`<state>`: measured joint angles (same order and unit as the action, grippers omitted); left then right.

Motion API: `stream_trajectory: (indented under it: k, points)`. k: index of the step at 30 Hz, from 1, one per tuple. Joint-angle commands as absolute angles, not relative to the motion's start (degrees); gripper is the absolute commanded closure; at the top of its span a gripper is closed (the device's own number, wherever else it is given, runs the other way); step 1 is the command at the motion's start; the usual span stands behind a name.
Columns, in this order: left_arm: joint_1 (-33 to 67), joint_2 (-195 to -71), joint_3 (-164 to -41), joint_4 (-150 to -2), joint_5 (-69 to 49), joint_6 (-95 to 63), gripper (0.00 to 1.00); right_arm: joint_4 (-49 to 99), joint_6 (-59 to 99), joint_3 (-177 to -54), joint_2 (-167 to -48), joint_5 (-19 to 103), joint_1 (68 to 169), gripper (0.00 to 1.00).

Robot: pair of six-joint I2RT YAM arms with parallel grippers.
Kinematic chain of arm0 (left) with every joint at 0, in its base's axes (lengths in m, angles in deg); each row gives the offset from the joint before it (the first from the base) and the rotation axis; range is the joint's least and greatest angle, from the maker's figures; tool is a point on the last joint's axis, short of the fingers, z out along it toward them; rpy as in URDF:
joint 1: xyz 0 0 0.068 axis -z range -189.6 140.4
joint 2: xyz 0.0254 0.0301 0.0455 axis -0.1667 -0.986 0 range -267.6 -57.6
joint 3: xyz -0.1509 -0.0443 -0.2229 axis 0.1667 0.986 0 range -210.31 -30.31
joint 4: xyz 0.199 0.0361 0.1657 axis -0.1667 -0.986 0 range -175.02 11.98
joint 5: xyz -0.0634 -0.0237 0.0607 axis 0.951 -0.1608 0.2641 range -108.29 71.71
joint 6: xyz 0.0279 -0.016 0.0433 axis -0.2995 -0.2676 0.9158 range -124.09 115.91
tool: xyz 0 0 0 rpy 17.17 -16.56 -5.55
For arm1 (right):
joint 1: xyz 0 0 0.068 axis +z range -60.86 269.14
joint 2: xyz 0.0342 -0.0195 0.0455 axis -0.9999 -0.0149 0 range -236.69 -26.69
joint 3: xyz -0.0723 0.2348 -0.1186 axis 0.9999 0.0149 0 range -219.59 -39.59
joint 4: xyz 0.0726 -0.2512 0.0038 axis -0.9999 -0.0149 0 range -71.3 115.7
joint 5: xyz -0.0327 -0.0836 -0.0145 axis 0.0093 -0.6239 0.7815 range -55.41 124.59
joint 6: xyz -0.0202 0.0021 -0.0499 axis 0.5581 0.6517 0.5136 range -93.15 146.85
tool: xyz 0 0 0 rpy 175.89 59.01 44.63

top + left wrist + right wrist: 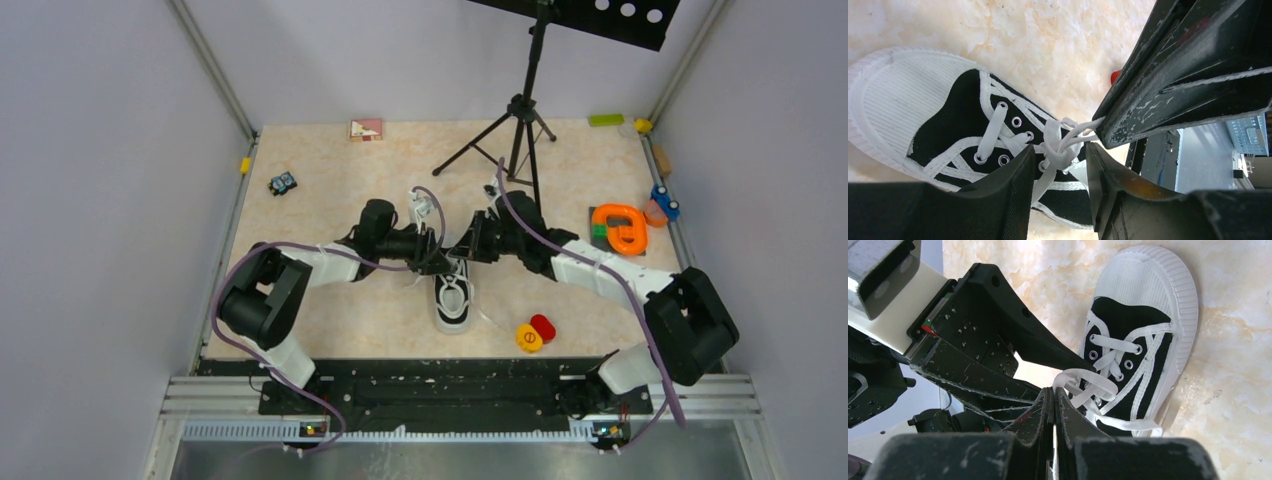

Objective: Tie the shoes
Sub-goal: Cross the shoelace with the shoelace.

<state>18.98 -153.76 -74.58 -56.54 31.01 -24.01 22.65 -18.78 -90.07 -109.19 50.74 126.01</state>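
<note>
The shoe [453,300], a small black sneaker with a white toe cap, lies mid-table with its heel toward the arms' bases. Both grippers meet over its lace end. My left gripper [1060,150] is open, one finger on each side of the white knot [1064,146], and a lace tail hangs down between them without being pinched. My right gripper [1054,390] is shut on a loop of the white lace [1083,382], which runs taut from the knot into its tips. Seen from above, the left gripper [435,257] and the right gripper [463,250] almost touch.
A black tripod [520,120] stands behind the shoe. An orange ring toy [620,228] and a blue piece [665,203] sit at the right. Red and yellow discs [535,333] lie near the front right. A toy car [283,183] and a pink box [366,128] are at the far left.
</note>
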Motion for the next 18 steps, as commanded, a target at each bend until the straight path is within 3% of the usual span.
stream_trajectory:
  k: [1, 11, 15, 18]
  points:
    - [19.3, -152.8, -75.6, -51.5, 31.1, -25.6, 0.54, 23.5, -19.0, -92.2, -106.8, 50.8, 127.1, 1.00]
    - [19.8, -154.4, -75.7, -49.0, 31.7, -27.5, 0.75, 23.4, -19.6, -91.8, -105.7, 50.7, 127.5, 1.00]
    - [19.8, -154.7, -76.0, -49.1, 32.3, -27.5, 1.00, 23.5, -20.3, -91.4, -105.0, 50.9, 127.8, 1.00]
    - [19.8, -155.2, -76.1, -49.1, 33.4, -26.9, 1.00, 24.7, -22.1, -90.6, -104.2, 51.4, 127.8, 1.00]
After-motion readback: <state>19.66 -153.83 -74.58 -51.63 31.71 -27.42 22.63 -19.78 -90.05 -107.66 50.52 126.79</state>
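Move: The lace strand by the knot lies almost between the left gripper's open fingertips, level ahead-back, about 1 cm to their right and 1 cm down. The shoe's middle is some 3 cm back, straight below by about 6 cm; the red-yellow toy lies roughly 13 cm back, 18 cm right and 8 cm down. From the closed right gripper, already holding the lace end, that strand is about 1 cm ahead, 1 cm left and 4 cm below. Close the left gripper from about half open to shut on the lace strand just under the right gripper's tips, while raising it about 1.5 cm and easing it 1 cm right over the shoe. Keep the right fingers shut on their lace, hold that hand nearly still at first, then lift it about 1 cm. ##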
